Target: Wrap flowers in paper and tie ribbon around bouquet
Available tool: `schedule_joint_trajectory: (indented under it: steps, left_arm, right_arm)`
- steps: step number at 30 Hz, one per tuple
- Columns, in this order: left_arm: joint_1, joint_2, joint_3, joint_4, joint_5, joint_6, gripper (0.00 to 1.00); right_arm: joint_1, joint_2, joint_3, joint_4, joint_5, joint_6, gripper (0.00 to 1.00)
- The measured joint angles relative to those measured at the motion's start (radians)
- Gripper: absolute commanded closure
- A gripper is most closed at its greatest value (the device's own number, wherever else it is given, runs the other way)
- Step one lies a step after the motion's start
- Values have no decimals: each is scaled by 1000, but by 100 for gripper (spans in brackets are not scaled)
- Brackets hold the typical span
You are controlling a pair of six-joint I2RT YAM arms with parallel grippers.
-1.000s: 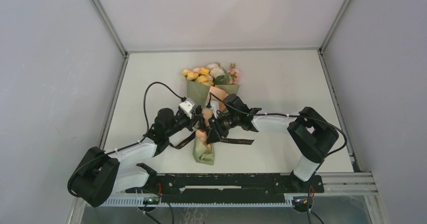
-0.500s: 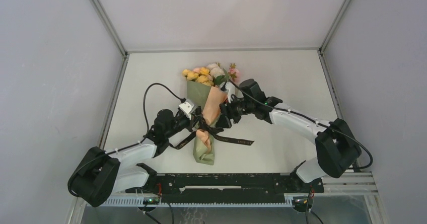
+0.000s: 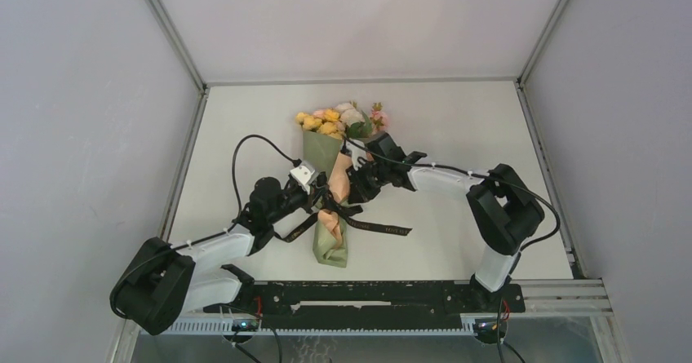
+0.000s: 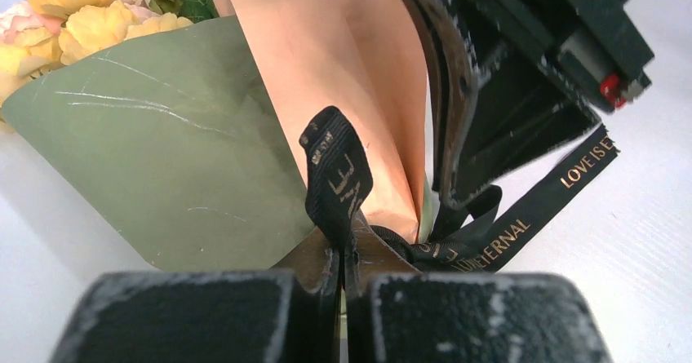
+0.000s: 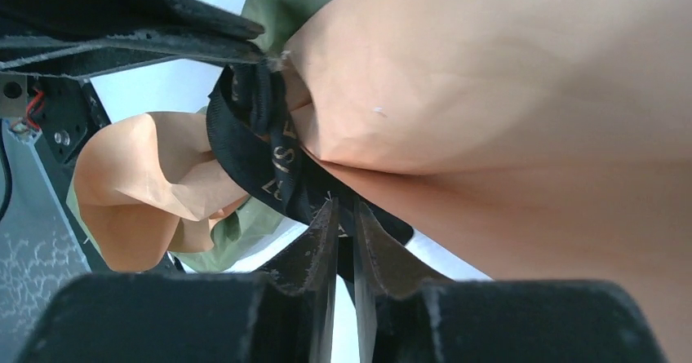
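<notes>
The bouquet lies lengthwise mid-table, with the flowers (image 3: 334, 120) at its far end and the green-and-peach paper (image 3: 320, 148) wrapped as a cone. The black ribbon (image 3: 347, 213) circles its waist. My left gripper (image 3: 317, 196) is at the cone's left side and is shut on an upright loop of ribbon (image 4: 337, 175). My right gripper (image 3: 357, 190) comes in from the right. Its fingers (image 5: 322, 241) are empty, near the ribbon (image 5: 253, 163) under the peach paper (image 5: 506, 94) with a narrow slit between them. The left wrist view shows green paper (image 4: 163, 151), yellow flowers (image 4: 90, 20) and the right gripper's body (image 4: 506, 94).
A lettered ribbon tail (image 3: 390, 229) lies flat on the white table to the right of the cone. The left arm's black cable (image 3: 253, 143) arches over the table. Grey walls and metal frame rails (image 3: 184, 135) bound the table, and the mounting rail (image 3: 367, 294) runs along the near edge.
The right gripper swung out toward the upper right. It then returned to the bouquet's waist and closed near the ribbon. The left gripper kept its grip and place.
</notes>
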State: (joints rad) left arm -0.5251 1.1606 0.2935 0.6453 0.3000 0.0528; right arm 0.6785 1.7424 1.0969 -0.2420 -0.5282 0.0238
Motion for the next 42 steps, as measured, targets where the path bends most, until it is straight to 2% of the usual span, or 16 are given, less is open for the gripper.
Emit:
schedule_joint_trajectory:
  steps: [13, 26, 33, 42]
  left_arm:
    - [0, 16, 0, 6, -1, 0, 100]
    - [0, 31, 0, 11, -1, 1, 100]
    - [0, 31, 0, 11, -9, 4, 100]
    - [0, 31, 0, 11, -9, 8, 100]
  right_arm:
    - [35, 103, 0, 97, -69, -25, 78]
    - [18, 146, 0, 238, -351, 24, 71]
    - [16, 146, 0, 265, -426, 35, 63]
    - [17, 194, 0, 316, -450, 79, 52]
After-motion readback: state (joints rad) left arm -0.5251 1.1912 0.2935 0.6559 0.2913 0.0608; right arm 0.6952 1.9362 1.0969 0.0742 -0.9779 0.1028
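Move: Below the left fingertips sits the ribbon knot, about 6 cm to the right hand's left, 3 cm back and 2 cm lower. The loose lettered tail lies about 7 cm back, 6 cm right and 6 cm down from the right hand; the lower peach paper is about 7 cm back, 6 cm left and 4 cm down. From the left hand, the knot is some 2 cm back, 2 cm right and 5 cm below. Reaching left and back towards the ribbon knot, the right hand dips about 2.5 cm, then rises again as it goes on under the left gripper, ending some 5 cm left and 4 cm back. Its fingers tilt up towards level and swing counter-clockwise, some 25 degrees in all, while opening to straddle the ribbon beside the knot. The left hand keeps its pinch on the upright ribbon, sinking barely 1 cm. ##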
